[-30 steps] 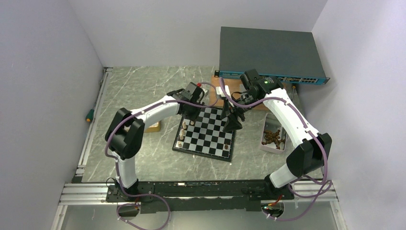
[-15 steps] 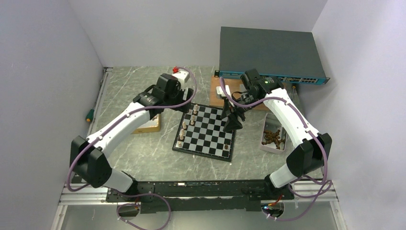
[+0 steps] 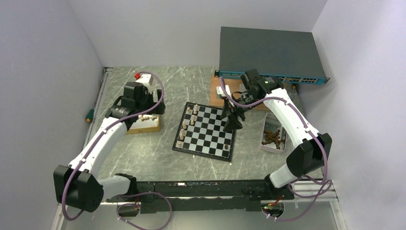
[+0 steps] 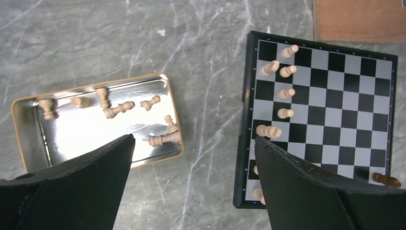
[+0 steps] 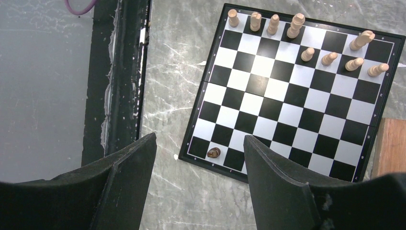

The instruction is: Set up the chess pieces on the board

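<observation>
The board (image 3: 207, 139) lies mid-table, also seen in the left wrist view as board (image 4: 330, 110) and in the right wrist view as board (image 5: 287, 105). Several light chess pieces (image 4: 286, 72) stand along its left side, shown as light pieces (image 5: 273, 24) from the right wrist. One dark piece (image 5: 213, 153) stands near the opposite edge. My left gripper (image 4: 194, 143) hangs open and empty between the board and a gold-rimmed tin (image 4: 81, 134) holding loose light pieces (image 4: 119, 109). My right gripper (image 5: 200, 139) is open and empty above the board's right edge.
A small tray (image 3: 264, 143) of dark pieces sits right of the board. A brown wooden plank (image 3: 230, 91) and a network switch (image 3: 273, 52) lie behind. A screwdriver (image 3: 89, 115) rests by the left rail. A black frame rail (image 5: 119, 72) runs along the near edge.
My left arm has swung left from the board's left side to above the tin, and its gripper has opened wide. The right arm has not moved.
</observation>
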{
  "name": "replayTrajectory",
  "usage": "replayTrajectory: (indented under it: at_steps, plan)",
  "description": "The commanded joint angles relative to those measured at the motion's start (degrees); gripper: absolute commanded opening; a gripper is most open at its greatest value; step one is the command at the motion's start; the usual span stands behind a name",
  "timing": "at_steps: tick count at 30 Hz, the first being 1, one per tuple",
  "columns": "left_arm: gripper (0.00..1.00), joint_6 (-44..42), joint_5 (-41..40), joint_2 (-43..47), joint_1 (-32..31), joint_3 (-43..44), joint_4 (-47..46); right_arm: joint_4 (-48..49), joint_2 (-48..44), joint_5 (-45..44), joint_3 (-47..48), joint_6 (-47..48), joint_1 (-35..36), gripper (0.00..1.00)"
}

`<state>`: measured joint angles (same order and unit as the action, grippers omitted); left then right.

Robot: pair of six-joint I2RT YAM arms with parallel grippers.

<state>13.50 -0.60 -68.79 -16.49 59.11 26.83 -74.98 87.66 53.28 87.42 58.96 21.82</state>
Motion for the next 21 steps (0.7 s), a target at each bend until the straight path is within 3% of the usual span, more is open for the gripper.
replayTrajectory:
  at_steps: [1, 10, 21]
  plan:
    - [1.00, 2.2, 3.7, 3.9, 5.1, -2.6, -3.3, 0.6, -1.1, 2.1, 0.0, 1.1, -0.3, 0.70]
    - [1.00, 4.9, 7.9, 5.1, 13.0, -7.3, -4.2, 1.3, -0.6, 1.6, -0.2, 0.4, -0.3, 0.70]
    - [0.99, 5.6, 11.6, 1.2, 18.1, -9.8, -5.4, 4.7, -0.4, -0.3, -1.4, -3.1, -0.3, 0.70]
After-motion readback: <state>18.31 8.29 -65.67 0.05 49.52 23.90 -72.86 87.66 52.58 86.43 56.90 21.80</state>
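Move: A light pawn lies alone in the metal tray, about 5 cm left of the left hand, 1 cm ahead and some 17 cm below. Two light pieces lie about 4 cm left and 3 cm back, and another pair 8 cm left and 1 cm ahead. The board's middle is some 19 cm right and 6 cm back. The pawn is roughly 35 cm left of the right hand, 12 cm ahead. The open, empty left hand swings about 7 cm left over the tray, turning counter-clockwise and sinking some 4 cm. ##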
